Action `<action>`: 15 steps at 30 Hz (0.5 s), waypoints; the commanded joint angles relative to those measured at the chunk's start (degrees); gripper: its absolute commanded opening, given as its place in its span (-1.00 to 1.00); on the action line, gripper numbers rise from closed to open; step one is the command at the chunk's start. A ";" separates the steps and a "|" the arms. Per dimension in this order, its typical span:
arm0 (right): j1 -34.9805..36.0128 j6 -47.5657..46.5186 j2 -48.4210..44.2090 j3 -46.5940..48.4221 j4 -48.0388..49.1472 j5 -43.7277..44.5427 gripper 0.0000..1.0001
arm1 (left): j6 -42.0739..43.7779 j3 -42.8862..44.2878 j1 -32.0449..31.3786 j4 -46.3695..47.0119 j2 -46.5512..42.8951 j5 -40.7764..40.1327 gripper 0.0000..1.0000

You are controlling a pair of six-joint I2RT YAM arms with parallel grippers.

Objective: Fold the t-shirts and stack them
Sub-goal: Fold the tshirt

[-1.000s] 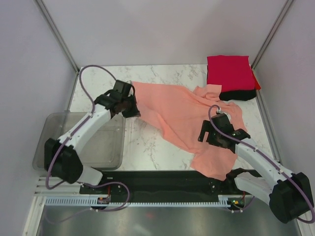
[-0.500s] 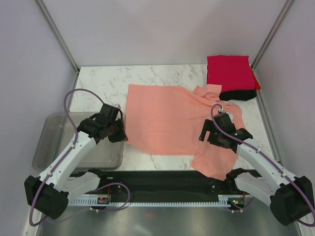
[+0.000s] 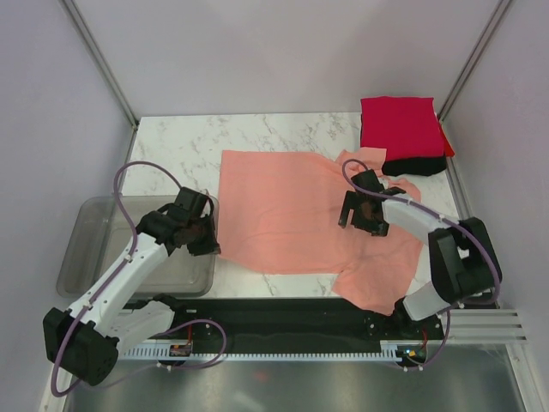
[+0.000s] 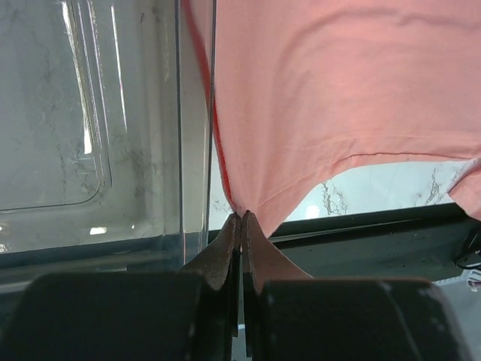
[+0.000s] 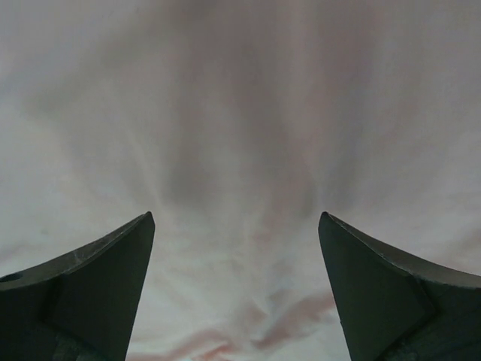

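Observation:
A salmon-pink t-shirt (image 3: 292, 215) lies spread on the marble table, its right side rumpled and reaching the near edge. My left gripper (image 3: 213, 247) is shut on the shirt's near-left corner, beside the tub wall. In the left wrist view the tips (image 4: 242, 216) pinch the cloth (image 4: 323, 83). My right gripper (image 3: 356, 221) hovers open over the right part of the shirt. Its wrist view shows both fingers (image 5: 113, 278) wide apart above wrinkled cloth (image 5: 240, 113), holding nothing. A folded red t-shirt (image 3: 401, 124) rests on a black t-shirt (image 3: 413, 166) at the back right.
A grey see-through plastic tub (image 3: 103, 249) stands at the near left, its wall (image 4: 192, 128) right next to the left gripper. A black rail (image 3: 283, 313) runs along the table's near edge. Walls close in the back and both sides.
The left gripper pulled the shirt's corner toward the near left, flattening the cloth, then held still. The right gripper moved back and left over the shirt, staying open.

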 commanded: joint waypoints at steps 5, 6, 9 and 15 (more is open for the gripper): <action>-2.01 -4.33 14.59 11.35 3.34 1.51 0.96 | 1.37 -0.12 0.37 2.64 1.26 -1.89 -0.94; -2.71 -4.50 17.56 13.63 3.34 1.69 0.96 | 1.37 -0.39 0.36 3.86 1.44 -1.80 -0.94; -4.81 -6.17 23.80 19.51 3.43 1.34 0.96 | 1.89 -0.65 0.36 5.54 2.93 -2.24 -0.95; -7.64 -14.24 30.69 32.01 1.76 -4.27 0.96 | 2.34 -1.36 0.36 7.74 3.46 -2.15 -0.96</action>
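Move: The right hand, wide open, is some 4 cm above the t-shirt. The shirt's crumpled far flap lies about 24 cm ahead and 3 cm right of it, the near flap roughly 21 cm back and 5 cm right, and the red stack about 35 cm ahead and 14 cm right. The left hand holds the near left corner; from it the shirt's body centres about 14 cm ahead, 20 cm right and 11 cm below, and the tray's middle 3 cm ahead and 28 cm left. Forward with a short dip of about 2 cm first, the right hand sets its wide-open fingers into the cloth and pushes the right part of the t-shirt some 13 cm over the table towards the crumpled far flap, speeding up, wrist nearly steady. The left hand keeps its shut pinch on the corner beside the tray, easing forward and down a couple of centimetres. ##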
